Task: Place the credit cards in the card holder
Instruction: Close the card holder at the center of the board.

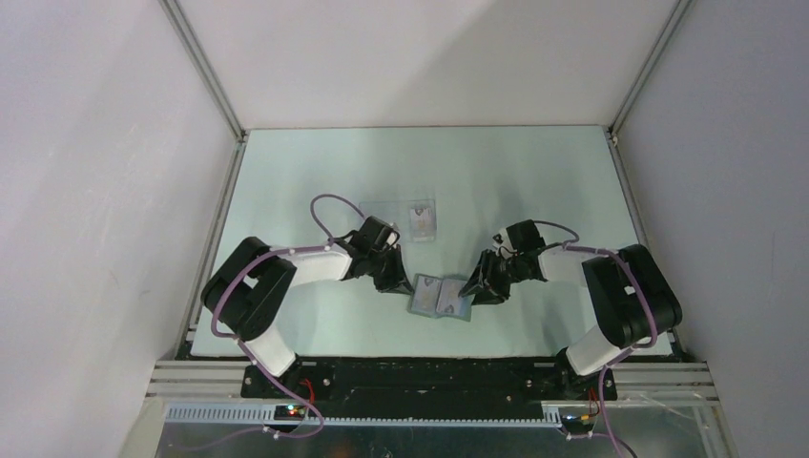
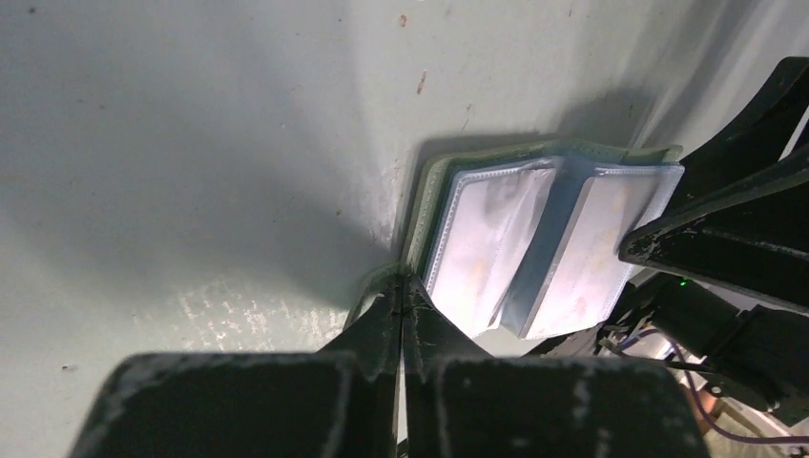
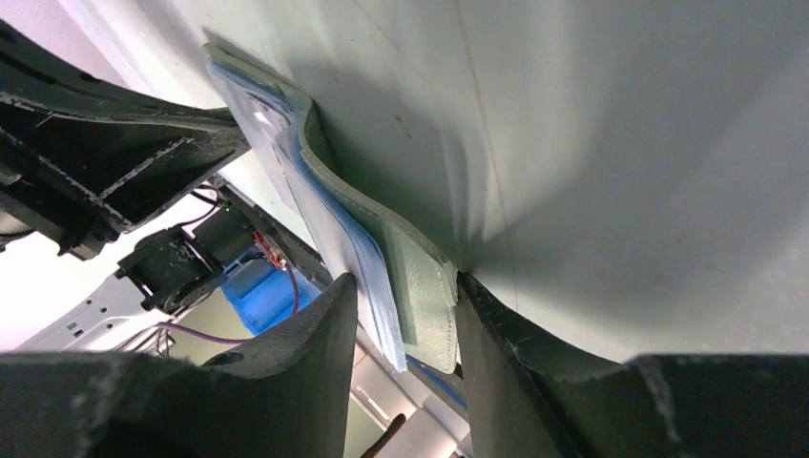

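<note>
The card holder [image 1: 439, 297] lies open near the table's front middle, grey cover down, its pale blue sleeves [image 2: 520, 239] facing up. Whether credit cards sit in those sleeves I cannot tell. My left gripper [image 1: 399, 283] is shut, and its tips [image 2: 403, 282] press against the holder's left corner, where the cover edge curls. My right gripper [image 1: 477, 289] is part open around the holder's right edge [image 3: 420, 277], cover and sleeves between its fingers [image 3: 405, 284], and that edge is bent up off the table. One pale credit card [image 1: 420, 221] lies farther back.
A clear plastic case [image 1: 391, 215] lies flat behind the left gripper, the pale card at its right end. Grey walls and metal rails enclose the table on three sides. Both arm bases stand at the near edge.
</note>
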You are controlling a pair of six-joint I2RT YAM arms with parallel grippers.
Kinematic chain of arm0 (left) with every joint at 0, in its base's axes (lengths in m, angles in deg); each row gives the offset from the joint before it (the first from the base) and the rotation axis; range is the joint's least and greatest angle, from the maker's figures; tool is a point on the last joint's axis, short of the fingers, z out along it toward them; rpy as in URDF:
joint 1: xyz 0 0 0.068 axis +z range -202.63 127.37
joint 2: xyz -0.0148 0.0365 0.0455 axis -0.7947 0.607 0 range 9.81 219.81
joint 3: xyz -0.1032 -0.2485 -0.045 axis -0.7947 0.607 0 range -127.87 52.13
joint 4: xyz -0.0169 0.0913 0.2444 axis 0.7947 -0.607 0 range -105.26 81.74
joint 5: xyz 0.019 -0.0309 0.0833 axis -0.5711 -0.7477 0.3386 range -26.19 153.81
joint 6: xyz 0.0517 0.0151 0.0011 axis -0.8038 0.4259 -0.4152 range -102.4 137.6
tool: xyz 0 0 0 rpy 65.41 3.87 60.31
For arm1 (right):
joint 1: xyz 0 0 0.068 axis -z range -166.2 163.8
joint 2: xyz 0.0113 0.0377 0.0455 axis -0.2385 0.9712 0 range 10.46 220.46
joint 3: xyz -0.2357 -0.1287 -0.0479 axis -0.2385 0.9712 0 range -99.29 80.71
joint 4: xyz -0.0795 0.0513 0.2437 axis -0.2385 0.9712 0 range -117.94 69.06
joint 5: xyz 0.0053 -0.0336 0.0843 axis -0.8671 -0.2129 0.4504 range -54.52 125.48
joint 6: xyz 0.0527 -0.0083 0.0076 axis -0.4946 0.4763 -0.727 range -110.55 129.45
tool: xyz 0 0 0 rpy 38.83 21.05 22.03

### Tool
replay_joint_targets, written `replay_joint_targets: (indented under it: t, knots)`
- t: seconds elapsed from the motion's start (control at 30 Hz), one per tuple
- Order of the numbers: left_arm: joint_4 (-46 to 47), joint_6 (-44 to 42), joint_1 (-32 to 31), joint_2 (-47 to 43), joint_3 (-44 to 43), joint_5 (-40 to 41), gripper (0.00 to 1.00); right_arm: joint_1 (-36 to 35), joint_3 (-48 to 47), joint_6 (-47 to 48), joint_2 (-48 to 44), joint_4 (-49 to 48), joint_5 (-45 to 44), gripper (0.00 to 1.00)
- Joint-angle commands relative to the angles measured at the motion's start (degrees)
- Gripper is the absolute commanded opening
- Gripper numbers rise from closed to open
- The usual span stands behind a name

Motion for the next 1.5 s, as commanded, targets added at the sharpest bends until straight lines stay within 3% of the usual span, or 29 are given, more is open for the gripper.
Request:
replay_joint_targets:
  t: [0.0, 0.33, 0.73, 0.93, 1.1, 1.23, 1.47]
  knots:
    - [4.94, 2.49, -1.06, 3.11, 2.92, 0.44, 0.00, -1.71, 0.07, -1.79, -1.59, -9.14, 3.02, 0.44]
    - [5.60, 4.15, -4.00, 3.73, 0.97, 1.12, 0.00, -3.01, -0.28, -5.36, -11.10, -11.21, 4.13, 0.45]
    - [5.26, 4.01, -4.74, 1.99, 0.80, 1.53, 0.01, -9.97, -5.89, -4.47, 2.16, -13.26, 1.79, 0.47]
    - [3.37, 3.04, -4.87, -0.11, -0.38, 1.87, 0.12, -11.85, -8.18, -3.15, 6.94, -11.22, -1.03, 0.47]
    - [1.09, 1.72, -4.83, -5.31, -1.37, 3.58, 0.31, -13.88, -12.43, 0.45, 9.00, -1.79, -6.58, 0.47]
    - [-0.41, 2.93, -4.01, -11.18, -1.13, 5.83, 0.45, -14.10, -12.98, 0.55, 8.16, -1.26, -6.15, 0.48]
    - [-0.49, 3.39, 0.34, -18.48, 1.67, 4.19, 0.52, -14.18, -14.42, 0.08, 4.39, 0.13, -5.07, 0.49]
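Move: The open card holder lies flat, cards in both halves. From the left hand, its closed fingertips at the holder's left edge, the middle is some 6 cm to the right and 2 cm back, about 1 cm below; the clasp strap is roughly 1 cm to the left. The right hand, with the right cover's free edge between its fingers, has that middle about 5 cm to the left, level, 2 cm lower. The clear box lies about 15 cm ahead and 3 cm left of the left hand. The right hand, fingers staying half open around the right cover's free edge, swings the cover up and over to the left in an arc, rising about 6 cm, then sinking most of that while travelling nearly 8 cm left in all onto the other half, where it stays. Meanwhile the left hand, still shut at the left edge, shifts some 3 cm to the right and waits there, then opens halfway and comes clear of the holder, climbing about 8 cm. ##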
